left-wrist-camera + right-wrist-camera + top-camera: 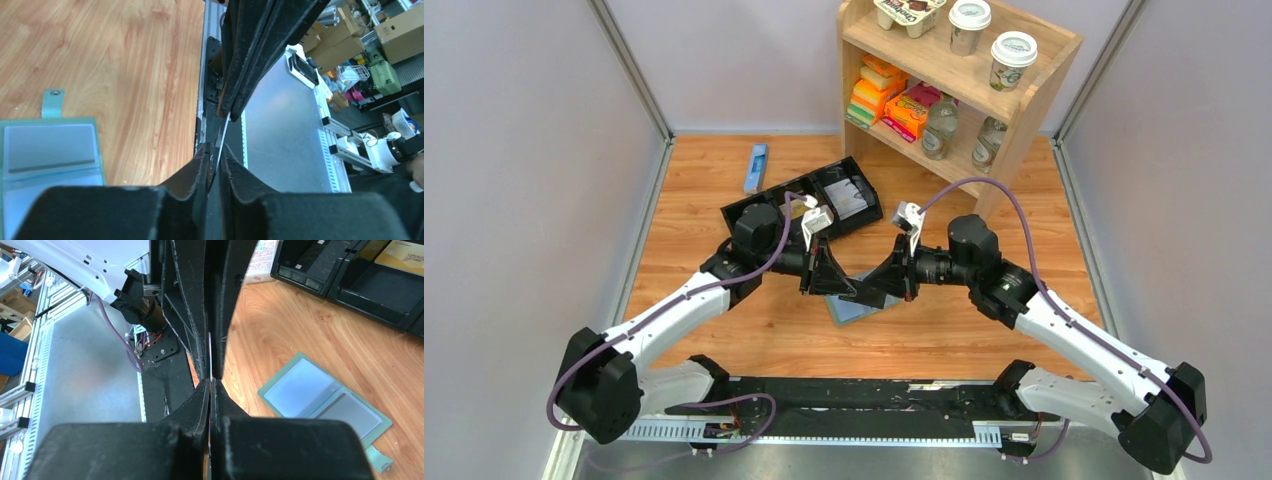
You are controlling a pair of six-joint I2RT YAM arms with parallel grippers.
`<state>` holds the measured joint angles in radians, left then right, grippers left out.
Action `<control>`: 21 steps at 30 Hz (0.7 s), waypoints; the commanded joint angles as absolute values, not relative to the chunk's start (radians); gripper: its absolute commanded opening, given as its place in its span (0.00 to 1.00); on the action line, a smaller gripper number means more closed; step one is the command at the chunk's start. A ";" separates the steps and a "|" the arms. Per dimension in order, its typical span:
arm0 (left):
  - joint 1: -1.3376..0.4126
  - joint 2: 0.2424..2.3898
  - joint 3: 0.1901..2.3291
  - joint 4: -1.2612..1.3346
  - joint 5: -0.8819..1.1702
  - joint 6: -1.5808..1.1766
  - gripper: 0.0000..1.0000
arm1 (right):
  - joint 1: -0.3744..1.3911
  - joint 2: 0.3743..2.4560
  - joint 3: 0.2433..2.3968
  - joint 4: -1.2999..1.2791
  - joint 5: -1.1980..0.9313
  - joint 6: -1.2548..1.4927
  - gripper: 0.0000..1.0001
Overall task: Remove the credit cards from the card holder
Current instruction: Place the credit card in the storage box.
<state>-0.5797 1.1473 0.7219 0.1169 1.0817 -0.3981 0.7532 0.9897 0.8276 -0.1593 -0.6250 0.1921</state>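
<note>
The grey-green card holder (852, 309) lies open on the wooden table, its pale blue pockets up (50, 150) (325, 397). High above it the two grippers meet tip to tip. My right gripper (881, 285) (212, 381) is shut on a thin credit card (223, 130), seen edge-on as a pale line (210, 352). My left gripper (867, 293) (215, 147) faces it with its jaws close on either side of the card's free edge. A narrow gap still shows beside the card.
A black three-compartment tray (754, 208) (320, 285) sits behind the grippers, with a gold card (400, 255) in one compartment. A blue object (756, 167) lies far left. A wooden shelf (954, 80) of goods stands at the back, and a pink-and-white packet (260, 260) beside the tray.
</note>
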 commanded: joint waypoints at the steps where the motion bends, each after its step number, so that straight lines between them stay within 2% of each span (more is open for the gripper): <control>1: -0.578 1.141 0.739 0.151 1.098 -0.400 0.05 | 0.732 0.986 0.812 -0.057 -0.657 0.244 0.00; 2: -0.575 1.138 0.742 0.134 1.069 -0.393 0.00 | 0.727 0.989 0.811 -0.058 -0.650 0.248 0.00; 3: -0.572 1.129 0.753 0.083 1.052 -0.370 0.00 | 0.723 0.989 0.810 -0.058 -0.640 0.253 0.00; 4: -0.563 1.126 0.759 0.059 1.017 -0.361 0.00 | 0.718 0.986 0.807 -0.060 -0.614 0.259 0.05; 6: -0.537 1.112 0.768 0.005 0.982 -0.342 0.00 | 0.707 0.976 0.804 -0.075 -0.556 0.271 0.30; 7: -0.525 1.103 0.775 -0.042 0.962 -0.342 0.00 | 0.701 0.970 0.802 -0.080 -0.525 0.273 0.51; 10: -0.445 1.075 0.796 -0.127 0.886 -0.333 0.00 | 0.689 0.947 0.799 -0.113 -0.431 0.272 0.72; 12: -0.393 1.068 0.827 -0.234 0.783 -0.307 0.00 | 0.687 0.937 0.796 -0.133 -0.358 0.276 0.92; 13: -0.376 1.065 0.840 -0.309 0.752 -0.301 0.00 | 0.686 0.936 0.793 -0.141 -0.333 0.276 0.98; 18: -0.183 1.104 0.940 -0.527 0.519 -0.301 0.00 | 0.684 0.977 0.795 -0.181 -0.212 0.296 1.00; 21: -0.063 1.160 0.988 -0.618 0.486 -0.316 0.00 | 0.684 1.026 0.804 -0.202 -0.181 0.308 1.00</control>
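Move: Between the two grippers, the dark credit card's middle lies about 2 cm right of the left hand and 2 cm left of the right hand, 1 cm back and level with both. From the left hand the storage box is some 26 cm ahead, 12 cm left and 21 cm down; the card holder lies 6 cm ahead, 2 cm right, and the white-pink box 10 cm ahead, 28 cm left, both about as low. From the right hand the storage box is roughly 25 cm ahead, 17 cm left and 22 cm down. Taking over the card, the left fingers close and pinch it while the right fingers, still shut on it, then open wide and let go. The left hand carries it forward and left towards the storage box, some 18 cm, speeding up, sinking slightly and turning about 45 degrees counter-clockwise; the right hand draws away forward and right about 7 cm, turning clockwise. ##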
